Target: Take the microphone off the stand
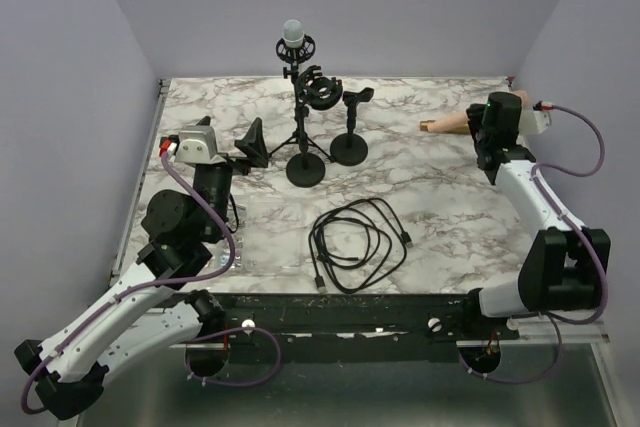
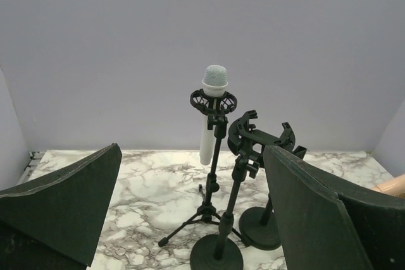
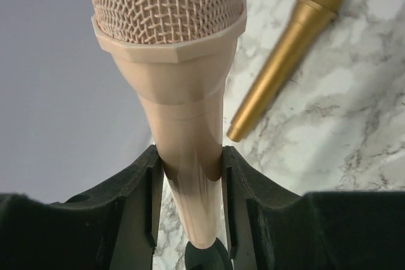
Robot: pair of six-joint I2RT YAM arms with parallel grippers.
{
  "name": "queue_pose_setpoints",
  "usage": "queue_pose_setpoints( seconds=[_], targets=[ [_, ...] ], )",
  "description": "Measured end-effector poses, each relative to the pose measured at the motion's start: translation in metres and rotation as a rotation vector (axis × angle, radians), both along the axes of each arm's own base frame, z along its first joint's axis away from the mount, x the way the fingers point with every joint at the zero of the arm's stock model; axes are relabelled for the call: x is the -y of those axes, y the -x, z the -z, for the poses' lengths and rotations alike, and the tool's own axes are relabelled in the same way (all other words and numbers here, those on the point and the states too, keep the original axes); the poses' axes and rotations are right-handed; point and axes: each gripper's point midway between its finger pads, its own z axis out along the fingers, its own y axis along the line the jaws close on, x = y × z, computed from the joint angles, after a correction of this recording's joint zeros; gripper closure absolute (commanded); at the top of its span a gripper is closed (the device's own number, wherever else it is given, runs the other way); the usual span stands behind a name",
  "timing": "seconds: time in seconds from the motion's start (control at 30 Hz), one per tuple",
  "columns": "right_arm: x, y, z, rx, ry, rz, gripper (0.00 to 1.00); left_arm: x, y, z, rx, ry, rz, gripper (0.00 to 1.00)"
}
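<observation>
A white microphone with a grey head (image 1: pixel 291 35) stands upright in the shock mount of a black tripod stand (image 1: pixel 299 117) at the back middle. It also shows in the left wrist view (image 2: pixel 211 113). My left gripper (image 1: pixel 250 143) is open and empty, left of the stands and facing them; in the left wrist view its fingers (image 2: pixel 69 199) flank the stands. My right gripper (image 1: pixel 497 119) at the back right is shut on a pale pink microphone (image 3: pixel 180 118). A gold microphone (image 3: pixel 288 55) lies on the table beside it.
Two round-base stands, one with an empty shock mount (image 1: pixel 321 90) and a short one (image 1: pixel 350 145), stand close to the tripod. A coiled black cable (image 1: pixel 356 243) lies at the front middle of the marble table (image 1: pixel 440 197). Grey walls enclose the table.
</observation>
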Motion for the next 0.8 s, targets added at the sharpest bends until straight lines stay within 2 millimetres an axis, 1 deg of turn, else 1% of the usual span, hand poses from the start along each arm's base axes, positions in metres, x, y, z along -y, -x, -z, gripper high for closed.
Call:
queue_pose_setpoints(
  seconds=[0.07, 0.17, 0.23, 0.33, 0.53, 0.6, 0.7, 0.8],
  targets=[
    [0.018, -0.003, 0.030, -0.042, -0.119, 0.021, 0.99, 0.000, 0.000, -0.001, -0.001, 0.000, 0.000, 0.02],
    [0.041, -0.006, 0.077, -0.122, -0.284, 0.056, 0.99, 0.001, -0.001, 0.000, -0.003, -0.003, 0.000, 0.02],
    [0.046, -0.008, 0.102, -0.162, -0.379, 0.069, 0.99, 0.002, -0.001, 0.000, -0.005, -0.006, 0.001, 0.02],
    [0.041, -0.009, 0.130, -0.208, -0.497, 0.070, 0.99, 0.003, -0.002, 0.001, -0.008, -0.008, 0.002, 0.02],
    [0.031, -0.012, 0.165, -0.279, -0.615, 0.089, 0.99, 0.003, -0.002, 0.001, -0.008, -0.011, 0.002, 0.02],
    [0.031, -0.015, 0.175, -0.297, -0.630, 0.100, 0.99, 0.003, -0.002, 0.002, -0.009, -0.012, 0.002, 0.01],
    [0.033, -0.018, 0.184, -0.321, -0.634, 0.120, 0.99, 0.002, -0.001, 0.001, -0.007, -0.009, 0.002, 0.01],
    [0.038, -0.022, 0.187, -0.330, -0.622, 0.139, 0.99, -0.001, 0.001, -0.002, 0.000, -0.003, 0.002, 0.01]
  ],
)
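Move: The pink microphone is already gripped in the right hand; the bare marble it is taken to lies about 20 cm below that hand, 2 cm ahead and 4 cm to its right. The gold microphone lies crosswise roughly 9 cm ahead, 1 cm to the right and 21 cm below the hand. From the high left hand, that bare spot is some 60 cm to the right, 20 cm ahead and 36 cm below. The pink microphone is lowered nearly 20 cm by the right hand towards the bare table just on the robot's side of the gold one, fast at first and easing off at the bottom. The hand drifts some 4 cm right on the way while the wrist rolls about 35 degrees, left side rising, and tips its fingers further down; they keep their grip. ##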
